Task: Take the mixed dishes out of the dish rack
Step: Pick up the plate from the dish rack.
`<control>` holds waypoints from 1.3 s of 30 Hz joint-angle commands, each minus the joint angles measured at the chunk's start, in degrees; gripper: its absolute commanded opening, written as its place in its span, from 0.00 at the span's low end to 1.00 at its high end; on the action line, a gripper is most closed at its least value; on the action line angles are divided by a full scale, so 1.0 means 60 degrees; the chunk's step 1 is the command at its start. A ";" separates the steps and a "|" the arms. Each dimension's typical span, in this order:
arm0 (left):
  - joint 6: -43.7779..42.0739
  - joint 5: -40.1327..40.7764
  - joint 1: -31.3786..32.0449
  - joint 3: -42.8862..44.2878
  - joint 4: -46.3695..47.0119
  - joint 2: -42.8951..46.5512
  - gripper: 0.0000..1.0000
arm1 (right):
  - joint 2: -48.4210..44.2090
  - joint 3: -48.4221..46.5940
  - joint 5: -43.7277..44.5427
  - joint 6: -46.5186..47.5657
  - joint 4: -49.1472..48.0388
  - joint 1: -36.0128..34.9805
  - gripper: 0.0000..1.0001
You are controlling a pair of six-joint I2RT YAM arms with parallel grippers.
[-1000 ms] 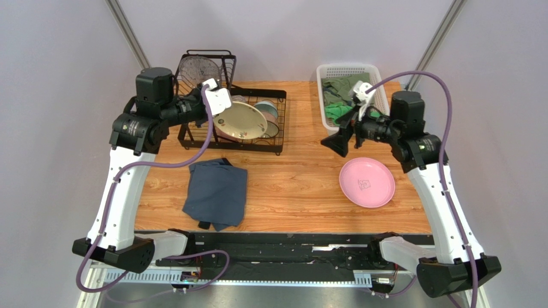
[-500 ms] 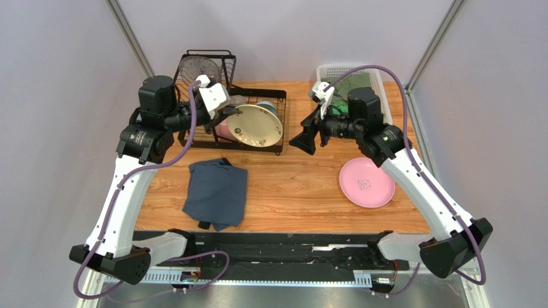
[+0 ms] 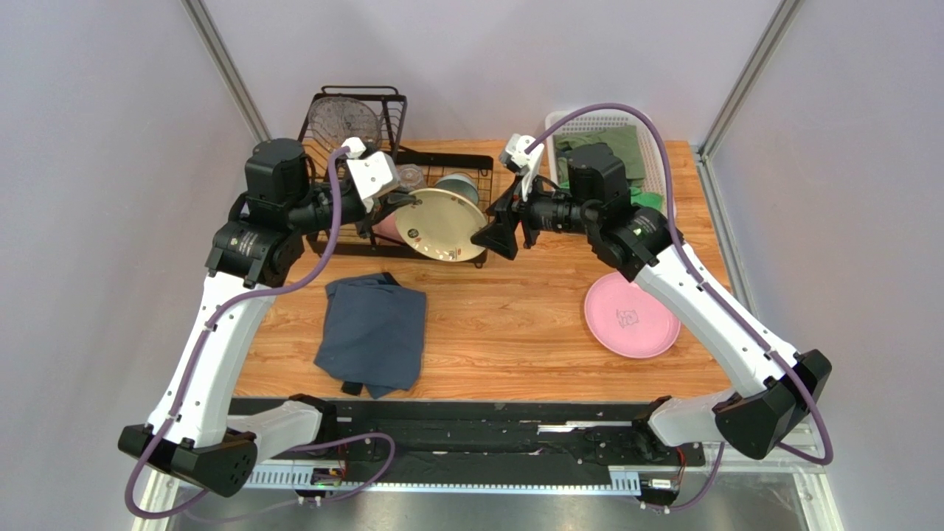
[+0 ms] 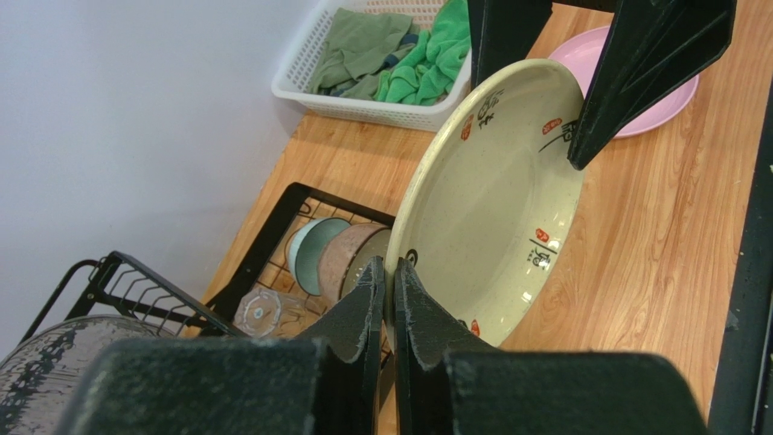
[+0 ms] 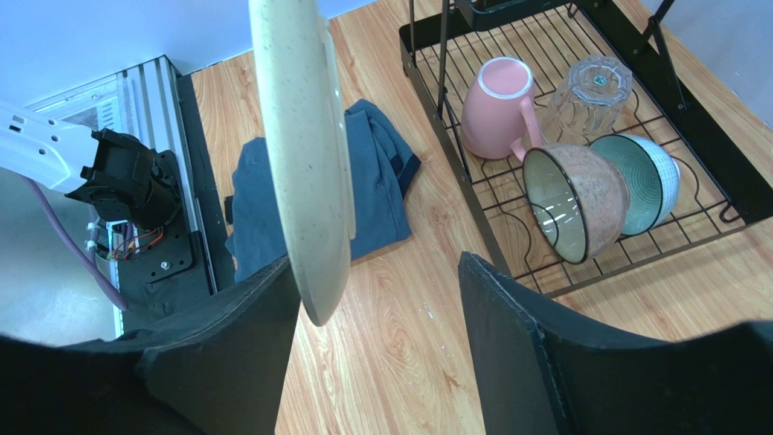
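Note:
My left gripper (image 4: 390,267) is shut on the rim of the cream plate (image 4: 499,190), holding it tilted over the front edge of the black dish rack (image 3: 443,163). The right gripper (image 5: 376,263) is open, with the plate's far edge (image 5: 304,136) between its fingers, close to one finger; I cannot tell if it touches. In the rack's lower tray lie a pink mug (image 5: 494,104), a clear glass (image 5: 585,91) and a speckled pinkish-brown bowl with teal inside (image 5: 572,199). The pink plate (image 3: 632,315) rests flat on the table at the right.
A folded blue-grey cloth (image 3: 372,332) lies on the table in front of the rack. A white basket (image 4: 363,104) of green cloths stands at the back right. A second teal bowl (image 5: 649,181) leans behind the pinkish-brown one. The rack's upper shelf holds a round grey plate (image 3: 341,120).
The left arm has carried the cream plate rightward, out over the rack's front. The right arm has swung left, its jaws narrowing round the cream plate's edge.

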State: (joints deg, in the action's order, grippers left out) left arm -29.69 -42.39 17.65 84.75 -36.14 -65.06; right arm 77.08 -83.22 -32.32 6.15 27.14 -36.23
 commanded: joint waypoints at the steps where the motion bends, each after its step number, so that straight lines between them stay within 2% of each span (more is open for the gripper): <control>1: 0.0217 -0.0259 0.0047 -0.0004 0.0545 0.0325 0.00 | 0.0015 -0.0266 0.0360 -0.0103 -0.0597 -0.0217 0.64; 4: 0.0261 -0.0273 0.0076 -0.0033 0.0574 0.0325 0.00 | 0.0073 -0.0280 0.0434 -0.0029 -0.0597 -0.0261 0.49; 5: 0.0276 -0.0274 0.0076 -0.0048 0.0589 0.0340 0.00 | 0.0074 -0.0280 0.0435 -0.0029 -0.0582 -0.0275 0.39; 7: 0.0349 -0.0273 0.0076 -0.0106 0.0632 0.0369 0.00 | 0.0117 -0.0266 0.0493 -0.0029 -0.0597 -0.0305 0.29; 8: 0.0422 -0.0288 0.0091 -0.0135 0.0662 0.0384 0.00 | 0.0132 -0.0237 0.0522 -0.0044 -0.0626 -0.0319 0.20; 11: 0.0569 -0.0303 0.0091 -0.0253 0.0720 0.0428 0.00 | 0.0132 -0.0149 0.0669 -0.0044 -0.0714 -0.0393 0.06; 12: 0.0569 -0.0259 0.0091 -0.0296 0.0721 0.0457 0.01 | 0.0132 -0.0149 0.0742 -0.0044 -0.0728 -0.0422 0.03; 13: 0.0598 -0.0230 0.0091 -0.0355 0.0750 0.0486 0.09 | 0.0118 -0.0134 0.0771 -0.0030 -0.0729 -0.0407 0.00; 16: 0.0613 -0.0011 0.0091 -0.0472 0.0823 0.0574 0.23 | 0.0074 -0.0061 0.1005 0.0014 -0.0714 -0.0407 0.00; 17: 0.0627 0.0048 0.0091 -0.0502 0.0852 0.0603 0.31 | 0.0059 -0.0032 0.1093 0.0044 -0.0699 -0.0407 0.00; 18: 0.0642 0.0165 0.0091 -0.0502 0.0882 0.0633 0.53 | 0.0015 0.0041 0.1311 0.0131 -0.0656 -0.0407 0.00; 23: 0.1169 0.0897 0.0091 -0.0575 0.1365 0.0867 0.74 | -0.0145 0.0290 0.2176 0.0629 -0.0261 -0.0378 0.00; 24: 0.1184 0.1058 0.0091 -0.0590 0.1394 0.0969 0.94 | -0.0190 0.0363 0.2453 0.0717 -0.0187 -0.0378 0.00; 30: 0.1155 0.1805 0.0091 -0.0896 0.1512 0.1393 0.95 | -0.0862 0.1447 0.2822 0.1010 0.0208 0.0411 0.00; 34: 0.0703 0.2026 0.0091 -0.1438 0.1293 0.1672 0.95 | -0.1332 0.2150 0.2267 0.1157 0.0779 0.2018 0.00; 36: 0.0511 0.1968 0.0091 -0.1803 0.1175 0.1818 0.95 | -0.1507 0.2516 0.1917 0.1463 0.1160 0.2651 0.00; 39: 0.0437 0.1880 0.0091 -0.2258 0.1029 0.1951 0.95 | -0.1830 0.3087 0.1244 0.2309 0.1716 0.4245 0.00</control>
State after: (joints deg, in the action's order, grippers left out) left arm -25.08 -31.35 18.09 73.84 -29.02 -54.24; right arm 69.87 -67.61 -19.53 13.52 33.93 -19.07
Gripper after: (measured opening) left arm 0.953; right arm 0.053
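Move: The cream plate, still pinched by the left fingers, has its middle about 6 cm right of the left hand, 3 back and 3 below. From the right hand, whose open fingers straddle the far rim, that middle is some 8 cm left, level fore and aft, 3 above. From the right hand the pink plate lies roughly 28 cm right, 1 back, 32 below; the brown bowl 17 ahead, 7 left, 26 below. The cream plate's rim is pinched as the right fingers close nearly shut with that hand almost still; the left fingers then open wide, let go and back off to the left about 3 cm, turning slightly counter-clockwise. Once they are open, the right hand speeds off with the plate to the right and down, with some forward, about 15 cm sideways and 10 cm lower, turning some 30 degrees, mostly clockwise, towards the pink plate. ##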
